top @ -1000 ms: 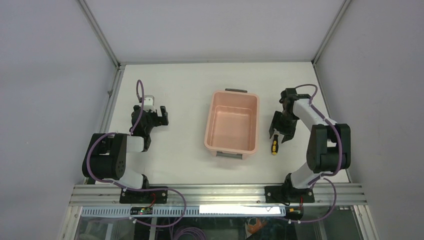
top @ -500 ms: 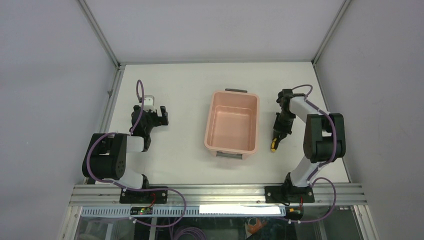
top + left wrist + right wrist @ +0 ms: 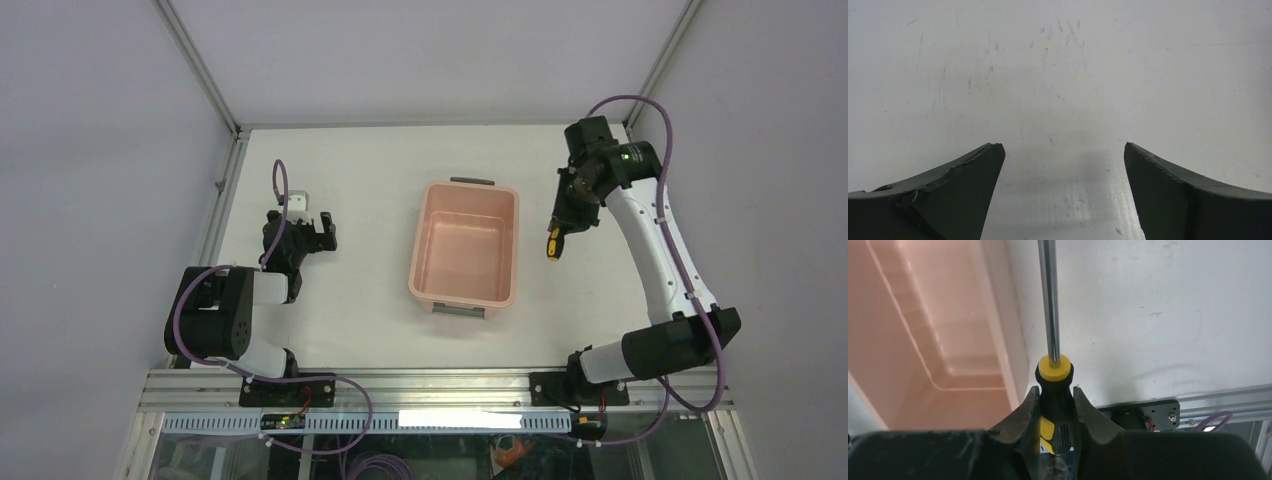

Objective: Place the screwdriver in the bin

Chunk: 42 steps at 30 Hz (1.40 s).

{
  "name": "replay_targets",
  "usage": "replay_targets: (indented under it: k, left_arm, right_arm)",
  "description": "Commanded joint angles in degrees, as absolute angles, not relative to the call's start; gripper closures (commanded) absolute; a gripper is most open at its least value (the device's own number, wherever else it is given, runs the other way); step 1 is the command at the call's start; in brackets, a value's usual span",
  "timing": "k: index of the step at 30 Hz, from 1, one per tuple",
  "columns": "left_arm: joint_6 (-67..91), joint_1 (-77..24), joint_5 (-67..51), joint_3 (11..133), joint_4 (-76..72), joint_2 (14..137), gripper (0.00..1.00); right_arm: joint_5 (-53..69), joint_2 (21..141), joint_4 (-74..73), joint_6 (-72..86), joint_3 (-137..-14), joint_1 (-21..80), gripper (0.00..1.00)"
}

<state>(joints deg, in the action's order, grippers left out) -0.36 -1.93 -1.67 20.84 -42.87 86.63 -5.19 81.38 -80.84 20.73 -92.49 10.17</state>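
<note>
The salmon-pink bin (image 3: 465, 250) stands in the middle of the table and holds nothing. My right gripper (image 3: 560, 225) is shut on the yellow-and-black handle of the screwdriver (image 3: 553, 241) and holds it in the air just right of the bin. In the right wrist view the fingers (image 3: 1030, 407) clamp the handle (image 3: 1054, 387). The thin shaft points away from the gripper, alongside the bin's wall (image 3: 998, 315). My left gripper (image 3: 318, 232) rests low on the left of the table, open and empty (image 3: 1063, 150).
An aluminium rail (image 3: 430, 385) with both arm bases runs along the table's near edge. The right arm's base mount (image 3: 1143, 412) shows below the screwdriver. Grey enclosure walls and metal posts (image 3: 200, 70) close in the table's sides and back.
My right gripper closed on the screwdriver on the table, then lifted it and carried it toward the back. The right arm has stretched up. The left arm has not moved.
</note>
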Motion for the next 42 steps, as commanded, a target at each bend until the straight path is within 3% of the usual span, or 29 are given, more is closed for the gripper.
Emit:
replay_targets:
  k: [1,8,20,25,30,38,40,41,42]
  left_arm:
    - [0.53,-2.53,-2.23,21.84,-46.5,86.4,0.01]
    - [0.53,-2.55,-2.27,21.8,-46.54,86.37,0.01]
    - [0.53,-2.54,-2.24,21.8,-46.5,86.37,0.01]
    - [0.53,-2.5,-2.24,21.8,-46.49,86.36,0.01]
    - [0.53,-2.5,-2.24,21.8,-46.52,86.37,0.01]
    - [0.53,-2.49,-2.25,21.8,-46.5,86.39,0.01]
    - [0.53,-2.49,-2.26,21.8,-46.49,86.37,0.01]
    - [0.53,-2.52,-2.23,21.8,-46.49,86.39,0.01]
    - [0.53,-2.47,-2.27,21.8,-46.49,86.34,0.01]
  right_arm:
    - [-4.56,81.2,-84.52,26.68,-94.61,20.92,1.0]
    - [-8.0,87.66,-68.33,34.84,-92.58,40.73,1.0]
    - [-8.37,105.54,-51.06,37.3,-81.83,44.1,0.99]
    - [-9.59,107.26,-47.96,38.77,-77.93,44.63,0.8]
    - [-12.2,106.21,-49.28,39.28,-78.54,45.67,0.42]
    - [-16.3,97.39,-56.51,37.61,-83.78,46.71,0.36]
    - [-17.23,94.2,-58.27,36.31,-85.14,46.68,0.3]
    - [-17.63,92.4,-58.89,35.5,-85.69,46.67,0.23]
    - [-18.06,90.6,-59.18,34.41,-86.11,46.67,0.1]
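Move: The screwdriver is still gripped by its handle in the right hand, blade pointing outward, well above the table. The bin's middle lies about 19 cm to this hand's left, 4 cm farther out and some 17 cm below; nothing else stands near the way. From the idle left hand the bin's middle is roughly 39 cm to the right, 7 cm nearer the base and about level. The screwdriver is swung in the right hand about 20 cm left at nearly constant height, over the bin's right wall, turning some 20 degrees counter-clockwise, then lowered nearly 20 cm into the bin. Close to the floor the fingers open and let go of the handle, and the empty hand rises about 6 cm, still opening. ##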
